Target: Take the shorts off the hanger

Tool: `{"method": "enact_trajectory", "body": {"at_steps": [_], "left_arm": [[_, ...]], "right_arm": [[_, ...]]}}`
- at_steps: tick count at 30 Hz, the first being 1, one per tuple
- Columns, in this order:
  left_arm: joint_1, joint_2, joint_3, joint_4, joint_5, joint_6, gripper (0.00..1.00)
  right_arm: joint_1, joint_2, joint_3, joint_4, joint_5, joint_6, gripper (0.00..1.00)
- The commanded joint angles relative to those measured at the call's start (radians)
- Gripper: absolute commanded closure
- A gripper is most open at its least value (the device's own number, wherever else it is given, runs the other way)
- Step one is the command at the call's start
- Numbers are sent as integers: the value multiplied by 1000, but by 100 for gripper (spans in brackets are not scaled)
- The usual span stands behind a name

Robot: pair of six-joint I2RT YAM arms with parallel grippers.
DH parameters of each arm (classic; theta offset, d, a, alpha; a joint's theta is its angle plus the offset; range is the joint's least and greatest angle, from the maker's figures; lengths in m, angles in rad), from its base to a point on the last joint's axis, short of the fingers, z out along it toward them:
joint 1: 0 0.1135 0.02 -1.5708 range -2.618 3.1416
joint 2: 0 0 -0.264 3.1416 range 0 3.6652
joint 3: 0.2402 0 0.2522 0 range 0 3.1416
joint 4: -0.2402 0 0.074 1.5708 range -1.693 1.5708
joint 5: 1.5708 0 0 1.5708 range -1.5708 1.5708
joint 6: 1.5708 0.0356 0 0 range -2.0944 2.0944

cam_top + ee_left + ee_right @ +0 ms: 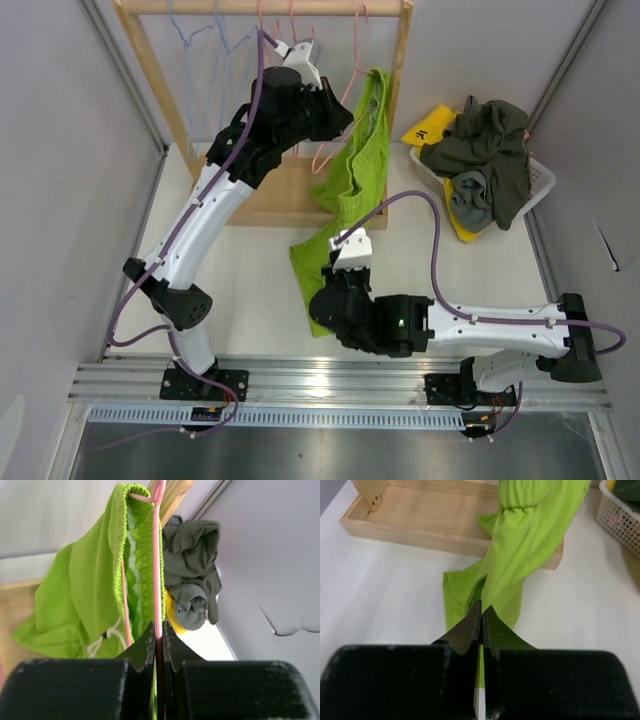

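Note:
The lime green shorts [362,150] hang by their waistband from a pink hanger [330,158] at the wooden rack, and their lower end trails onto the table [312,268]. My left gripper [340,122] is shut on the hanger's wire [158,580], just left of the gathered green waistband [142,555]. My right gripper [332,292] is well above the table, shut on the trailing green fabric [520,555]; in the right wrist view [482,611] a strip of green shows between the closed jaws. Dark grey shorts [490,150] and yellow shorts [428,125] lie in a white basket [540,180].
The wooden rack has a top rod [260,6], a right post [402,60] and a flat tray base [435,515]. Empty blue and pink hangers [215,35] hang on the rod. The basket's corner [620,510] lies right of the tray. Grey walls close both sides.

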Motion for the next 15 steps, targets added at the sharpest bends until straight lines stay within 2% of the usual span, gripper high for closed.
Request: {"method": "enact_trajectory", "body": {"at_steps": [1, 2, 5, 7, 10, 13, 15], "left_arm": [[15, -147, -76, 72, 9, -14, 100], [14, -173, -135, 63, 21, -14, 100], [3, -291, -280, 51, 55, -14, 100], [0, -348, -361, 51, 52, -13, 100], [0, -415, -374, 37, 37, -7, 100], [0, -425, -333, 22, 21, 13, 100], [0, -400, -262, 9, -13, 27, 100]], "right_arm": [[-145, -66, -16, 276, -75, -219, 100], [-194, -88, -18, 358, -109, -309, 100], [-396, -89, 23, 431, -249, -402, 100], [-534, -56, 91, 430, -331, -442, 100], [-652, 1, 146, 375, -410, -431, 100], [-668, -11, 131, 327, -415, -364, 100], [-653, -48, 27, 324, -418, -322, 100]]}}
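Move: The right gripper already pinches the green shorts. The laundry basket they go to lies some 37 cm ahead of it, 42 cm to its right and 22 cm lower; the rack post stands about 39 cm ahead and 16 cm right, and the rack base 39 cm ahead, 11 cm left and 28 cm down. The left gripper, still on the pink hanger, has the shorts' waistband about 7 cm ahead, 5 cm right, nearly level. Sweep the right gripper forward about 18 cm, with some 11 cm to the right and a modest rise, turning it about 15 degrees clockwise and keeping its pinch on the shorts, towards the basket. Meanwhile draw the left gripper, shut on the hanger, back and left away from the shorts, dipping about 3 cm before lifting again. ##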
